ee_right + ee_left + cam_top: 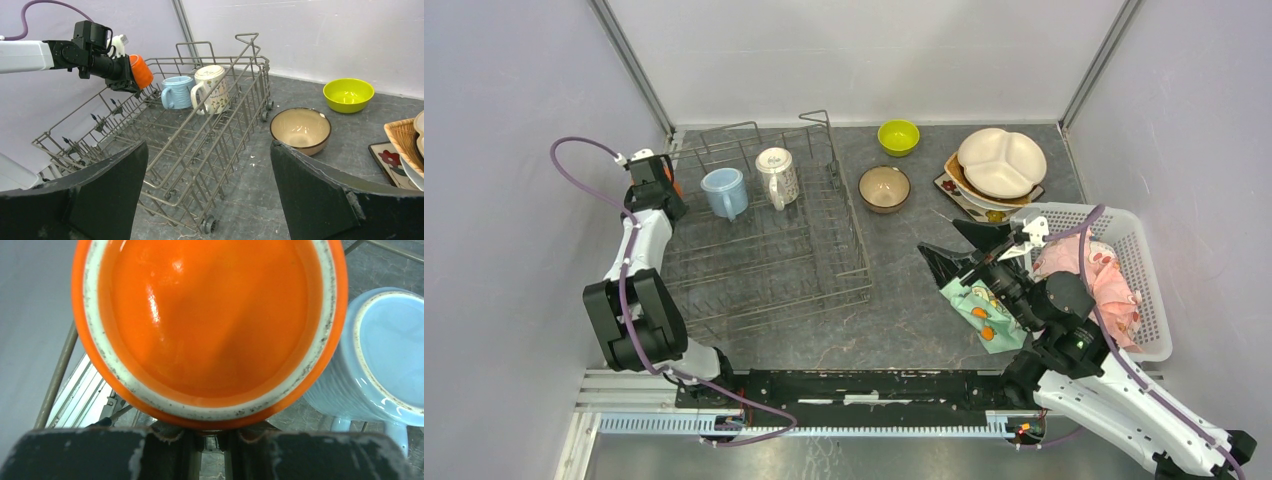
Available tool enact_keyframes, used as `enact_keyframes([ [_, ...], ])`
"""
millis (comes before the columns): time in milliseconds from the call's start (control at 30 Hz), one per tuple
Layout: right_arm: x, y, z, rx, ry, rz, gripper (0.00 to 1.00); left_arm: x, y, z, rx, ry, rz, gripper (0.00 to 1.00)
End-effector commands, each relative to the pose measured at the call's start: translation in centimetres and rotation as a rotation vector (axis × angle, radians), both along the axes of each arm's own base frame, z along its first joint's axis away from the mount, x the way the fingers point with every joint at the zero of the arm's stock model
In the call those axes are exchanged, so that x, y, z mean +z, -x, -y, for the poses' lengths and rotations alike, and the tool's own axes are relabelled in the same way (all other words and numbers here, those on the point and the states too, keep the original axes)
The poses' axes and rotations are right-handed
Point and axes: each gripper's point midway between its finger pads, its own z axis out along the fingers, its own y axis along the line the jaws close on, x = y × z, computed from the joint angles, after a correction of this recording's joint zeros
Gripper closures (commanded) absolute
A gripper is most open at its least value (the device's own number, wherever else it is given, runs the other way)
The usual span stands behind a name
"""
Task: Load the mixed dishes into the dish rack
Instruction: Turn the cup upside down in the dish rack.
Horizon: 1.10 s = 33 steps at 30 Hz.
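The grey wire dish rack (769,268) stands at the left; it also shows in the right wrist view (165,131). A light-blue mug (724,192) and a white patterned mug (777,176) stand in its far end. My left gripper (661,182) is shut on an orange mug (210,325), held at the rack's far-left corner beside the light-blue mug (390,355). My right gripper (939,237) is open and empty, right of the rack. A tan bowl (884,188) and a lime-green bowl (898,137) sit on the table. The cream three-section plate (1001,162) tops a stack of plates at the far right.
A white perforated basket (1146,250) with a pink cloth (1109,285) stands at the right. A teal patterned cloth (979,312) lies under my right arm. Grey walls close in the left, back and right sides.
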Motion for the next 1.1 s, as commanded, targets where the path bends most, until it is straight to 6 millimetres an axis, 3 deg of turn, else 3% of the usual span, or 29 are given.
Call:
enact_keyframes([
  [0,0.6,0.2,-0.1,0.01,-0.04,0.019,0.02,2.2,-2.7,-0.6,0.015,0.017,0.134,0.98],
  [333,0.3,0.2,-0.2,0.016,-0.028,0.019,0.02,-1.6,-2.4,0.2,0.012,0.082,0.063,0.95],
  [500,0.0,0.2,0.1,0.004,-0.027,0.013,0.02,-0.9,-2.3,0.7,0.0,0.099,0.076,0.96],
  [700,-0.2,0.2,0.2,0.0,-0.036,0.009,0.02,0.2,-1.3,0.0,0.052,0.076,0.025,0.98],
  [900,-0.3,0.2,0.0,0.005,-0.036,0.006,0.02,-2.7,-1.3,-0.1,0.062,0.094,-0.036,0.96],
  [1067,-0.3,0.2,0.5,-0.013,-0.032,0.009,0.02,-3.5,-2.1,1.1,0.012,0.15,-0.025,0.9],
])
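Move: The left hand already holds the orange cup upside down; the rack spot it goes to lies some 3 cm ahead, 2 cm to the right and 8 cm below. The blue mug stands roughly 9 cm right of the hand, 3 cm farther out and 6 cm lower, with the patterned mug about 20 cm right, 5 cm ahead and 6 cm lower. From the idle right hand that spot is around 50 cm left, 23 cm ahead and 22 cm below. Downward overall, about 5.5 cm, the left hand lowers the held orange cup into the rack's far left corner, beside the blue mug. It first edges forward 1.5 cm almost level, then draws back some 2.5 cm while sinking, pauses, and sinks again, the wrist tipping about 10 degrees farther down. The fingers keep their grip. ##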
